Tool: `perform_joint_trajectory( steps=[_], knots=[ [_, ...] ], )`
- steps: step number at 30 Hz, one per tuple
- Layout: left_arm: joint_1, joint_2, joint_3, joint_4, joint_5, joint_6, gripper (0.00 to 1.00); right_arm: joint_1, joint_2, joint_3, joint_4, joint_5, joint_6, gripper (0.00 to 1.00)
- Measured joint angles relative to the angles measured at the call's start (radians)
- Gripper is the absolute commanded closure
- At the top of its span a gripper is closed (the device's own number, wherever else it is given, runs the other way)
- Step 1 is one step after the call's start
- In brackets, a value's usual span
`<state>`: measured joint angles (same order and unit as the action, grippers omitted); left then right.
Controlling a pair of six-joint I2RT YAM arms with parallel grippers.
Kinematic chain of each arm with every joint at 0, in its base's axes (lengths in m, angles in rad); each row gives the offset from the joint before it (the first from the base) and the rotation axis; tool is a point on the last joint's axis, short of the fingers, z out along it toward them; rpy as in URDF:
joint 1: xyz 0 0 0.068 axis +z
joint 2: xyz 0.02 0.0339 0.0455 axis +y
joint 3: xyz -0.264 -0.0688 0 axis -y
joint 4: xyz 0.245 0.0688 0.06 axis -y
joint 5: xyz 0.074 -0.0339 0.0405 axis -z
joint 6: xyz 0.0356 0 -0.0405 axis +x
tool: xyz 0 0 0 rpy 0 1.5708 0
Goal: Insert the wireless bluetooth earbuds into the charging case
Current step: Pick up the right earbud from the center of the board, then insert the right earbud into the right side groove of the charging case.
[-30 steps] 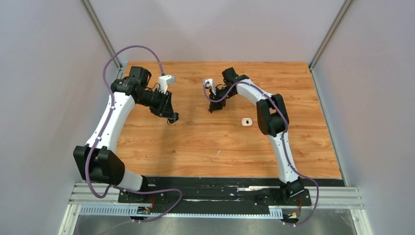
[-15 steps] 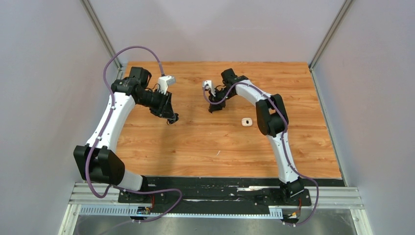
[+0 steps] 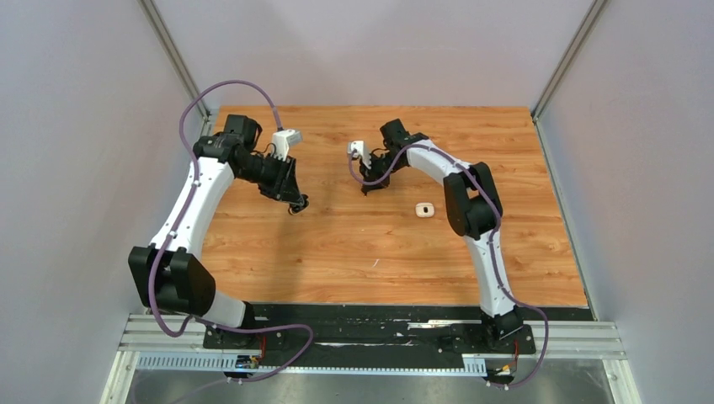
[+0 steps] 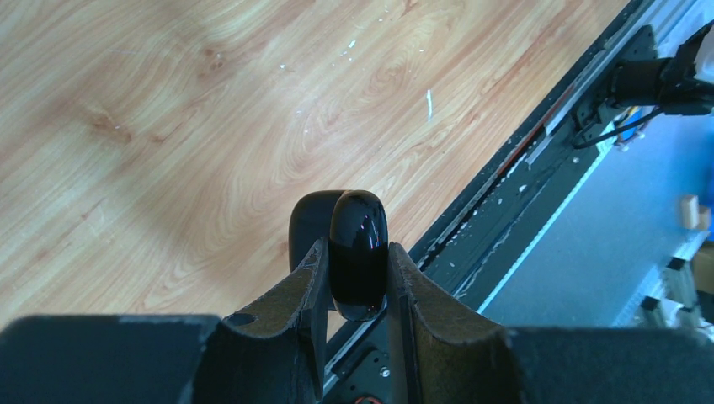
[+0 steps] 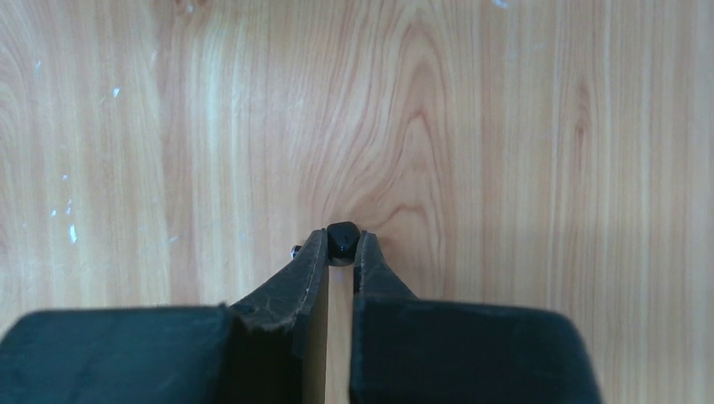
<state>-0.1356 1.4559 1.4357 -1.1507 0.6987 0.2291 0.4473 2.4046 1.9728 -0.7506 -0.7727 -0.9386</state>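
My right gripper is down at the wooden table, shut on a tiny black earbud pinched at its fingertips. From above, the right gripper sits mid-table toward the back. My left gripper is shut on a glossy black charging case, held on edge between the fingers, with a second black lobe behind it. From above, the left gripper hovers left of centre, about a hand's width from the right one. Any other earbuds are too small to make out.
A small white rounded case lies on the table to the right of my right gripper. A tiny white speck lies nearer the front. The black base rail runs along the near edge, and grey walls enclose the table.
My right gripper's fingers have closed in onto the black earbud. The right arm shifted slightly; the left arm and its case stayed put.
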Motion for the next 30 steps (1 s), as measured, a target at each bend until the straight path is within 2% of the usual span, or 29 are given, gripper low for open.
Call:
perform_joint_trajectory(
  steps=[3,6,11,14,17,22,30],
  knots=[
    [0.0,0.037,0.006,0.019,0.022,-0.046,1.0,0.003,-0.143,-0.188,0.111,0.074,0.006,1.0],
    [0.0,0.108,0.013,0.078,0.056,-0.115,1.0,0.011,-0.371,-0.425,0.287,0.137,0.014,1.0],
    [-0.032,0.216,0.018,0.22,0.095,-0.256,1.0,0.063,-0.793,-0.769,0.711,0.244,0.011,1.0],
    [-0.069,0.255,0.019,0.303,0.127,-0.333,1.0,0.149,-0.935,-0.904,0.904,0.302,-0.024,1.0],
    [-0.1,0.277,0.016,0.385,0.163,-0.405,1.0,0.237,-0.998,-1.021,1.03,0.352,-0.069,1.0],
    [-0.135,0.281,-0.013,0.498,0.249,-0.491,1.0,0.319,-1.007,-1.162,1.136,0.426,-0.144,1.0],
    [-0.144,0.28,-0.069,0.546,0.336,-0.539,1.0,0.362,-1.007,-1.236,1.264,0.492,-0.233,1.0]
  ],
)
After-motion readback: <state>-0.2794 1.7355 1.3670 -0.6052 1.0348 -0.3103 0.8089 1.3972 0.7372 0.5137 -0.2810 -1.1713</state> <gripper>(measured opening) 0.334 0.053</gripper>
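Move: The right earbud is already pinched in the right hand, low over the board. The open black charging case, held by the left hand, is some 16 cm back, 14 cm left and 17 cm above the right hand. A white case lies about 14 cm to the right hand's right and 5 cm back, at board height. From the left hand, the earbud is roughly 17 cm ahead, 15 cm to the right and 19 cm below. Keeping its pinch on the earbud, the right hand climbs fast, overshoots and dips about 5 cm, ending some 19 cm up and 13 cm back towards the black case. Its wrist swings roughly 70 degrees, so the fingers end near level, pointing forward-left. The left hand keeps hold of the case and carries it about 11 cm right to meet the earbud, going forward and slightly down with a modest tilt, then easing back a little. ##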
